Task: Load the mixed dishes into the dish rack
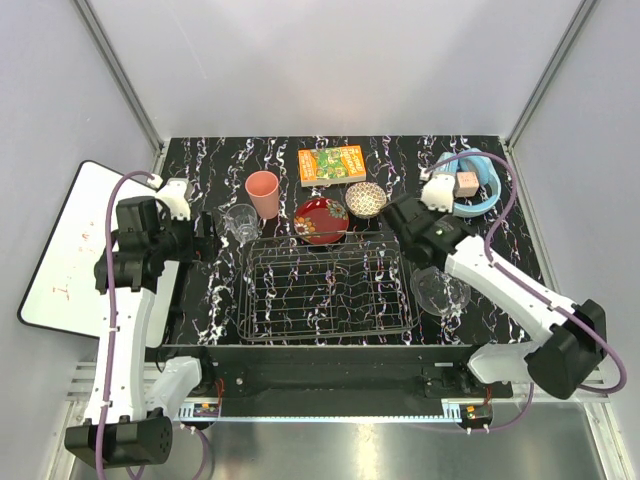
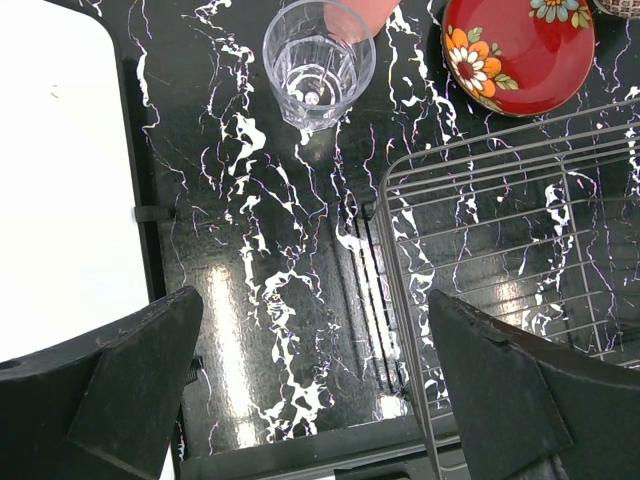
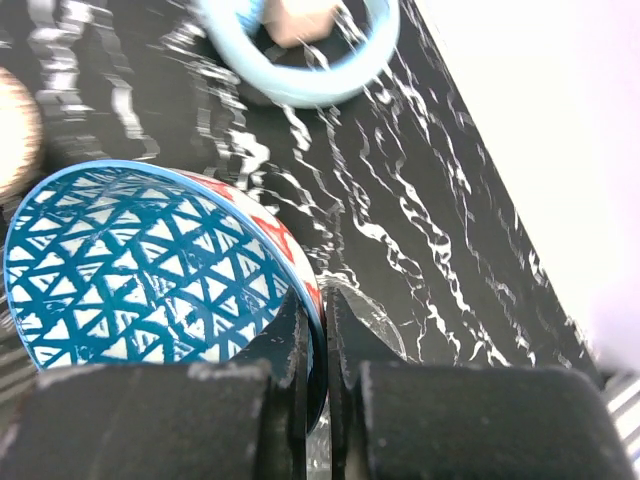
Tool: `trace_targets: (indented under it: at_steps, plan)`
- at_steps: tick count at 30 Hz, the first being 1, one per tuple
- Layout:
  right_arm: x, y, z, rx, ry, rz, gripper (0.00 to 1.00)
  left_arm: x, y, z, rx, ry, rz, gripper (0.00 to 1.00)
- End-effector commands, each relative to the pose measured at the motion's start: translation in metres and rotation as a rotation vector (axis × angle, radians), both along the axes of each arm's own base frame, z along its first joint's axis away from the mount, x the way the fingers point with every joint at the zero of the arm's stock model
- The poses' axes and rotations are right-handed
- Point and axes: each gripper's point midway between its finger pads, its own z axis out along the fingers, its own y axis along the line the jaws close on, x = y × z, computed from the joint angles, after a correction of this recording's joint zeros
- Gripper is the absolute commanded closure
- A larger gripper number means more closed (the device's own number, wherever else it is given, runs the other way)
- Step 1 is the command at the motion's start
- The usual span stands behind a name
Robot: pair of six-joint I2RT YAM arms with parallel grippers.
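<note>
My right gripper point(image 3: 322, 300) is shut on the rim of the blue patterned bowl point(image 3: 140, 265), one finger inside it and one outside. In the top view that gripper point(image 1: 398, 216) sits just behind the dish rack's point(image 1: 325, 290) far right corner and hides the bowl. The glossy red bowl point(image 1: 321, 220), beige patterned bowl point(image 1: 366, 198), salmon-pink cup point(image 1: 263, 193) and clear tumbler point(image 1: 241, 222) stand behind the rack. A clear glass bowl point(image 1: 440, 290) lies to the right of the rack. My left gripper point(image 2: 315, 330) is open over bare table by the rack's left edge point(image 2: 400, 300), holding nothing.
An orange-green box point(image 1: 332, 164) lies at the back. Light-blue headphones point(image 1: 475, 185) lie at the back right, beyond the held bowl point(image 3: 300, 85). A white board point(image 1: 75, 240) rests off the table's left side. The tumbler point(image 2: 318, 62) and red bowl point(image 2: 515, 50) are ahead of the left gripper.
</note>
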Motion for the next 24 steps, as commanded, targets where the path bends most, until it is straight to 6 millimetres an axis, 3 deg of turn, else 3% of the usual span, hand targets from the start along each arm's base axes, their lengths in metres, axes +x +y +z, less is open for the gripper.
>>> trace_targets:
  at_steps: [1, 3, 4, 6, 13, 16, 24]
  plan:
    - [-0.015, 0.013, 0.066, -0.086, -0.180, 0.019, 1.00, 0.005, 0.002, 0.005, 0.014, -0.039, -0.005, 0.01]
    - [-0.022, 0.018, 0.069, -0.147, -0.167, 0.038, 1.00, 0.005, 0.001, 0.005, 0.008, -0.037, -0.007, 0.01]
    - [-0.022, 0.030, 0.061, -0.192, -0.140, 0.071, 1.00, 0.004, 0.001, 0.005, 0.006, -0.035, -0.005, 0.01]
    - [-0.027, 0.032, 0.059, -0.256, -0.127, 0.062, 1.00, 0.005, 0.001, 0.005, 0.006, -0.037, -0.005, 0.01]
    - [-0.028, 0.060, 0.007, -0.481, 0.018, 0.072, 1.00, 0.003, 0.002, 0.007, 0.016, -0.046, -0.005, 0.01]
    - [-0.031, 0.071, -0.008, -0.480, 0.038, 0.084, 1.00, 0.004, 0.003, 0.008, 0.021, -0.052, -0.003, 0.01]
    - [-0.034, 0.077, -0.019, -0.500, 0.058, 0.102, 1.00, 0.003, 0.002, 0.006, 0.023, -0.049, -0.012, 0.01]
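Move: Below the right hand, which already pinches the blue patterned bowl by its rim, the dish rack's middle lies about 22 cm to the left, 6 cm back and 16 cm down. The brown patterned bowl is about 15 cm ahead and 13 cm left, the red plate 10 cm ahead and 25 cm left, the clear dish 7 cm back and 4 cm right, all some 18 to 20 cm below. From the idle left hand, the rack's middle is level ahead, about 25 cm right and 18 cm down. Carrying the pinched blue bowl in over the right part of the dish rack, the right hand swings about 10 cm left, first climbing some 4 cm, then sinking about 9 cm and easing to a stop with the bowl against the rack. The wrist rolls some 20 degrees, its left side dipping; the fingers stay shut on the rim. ##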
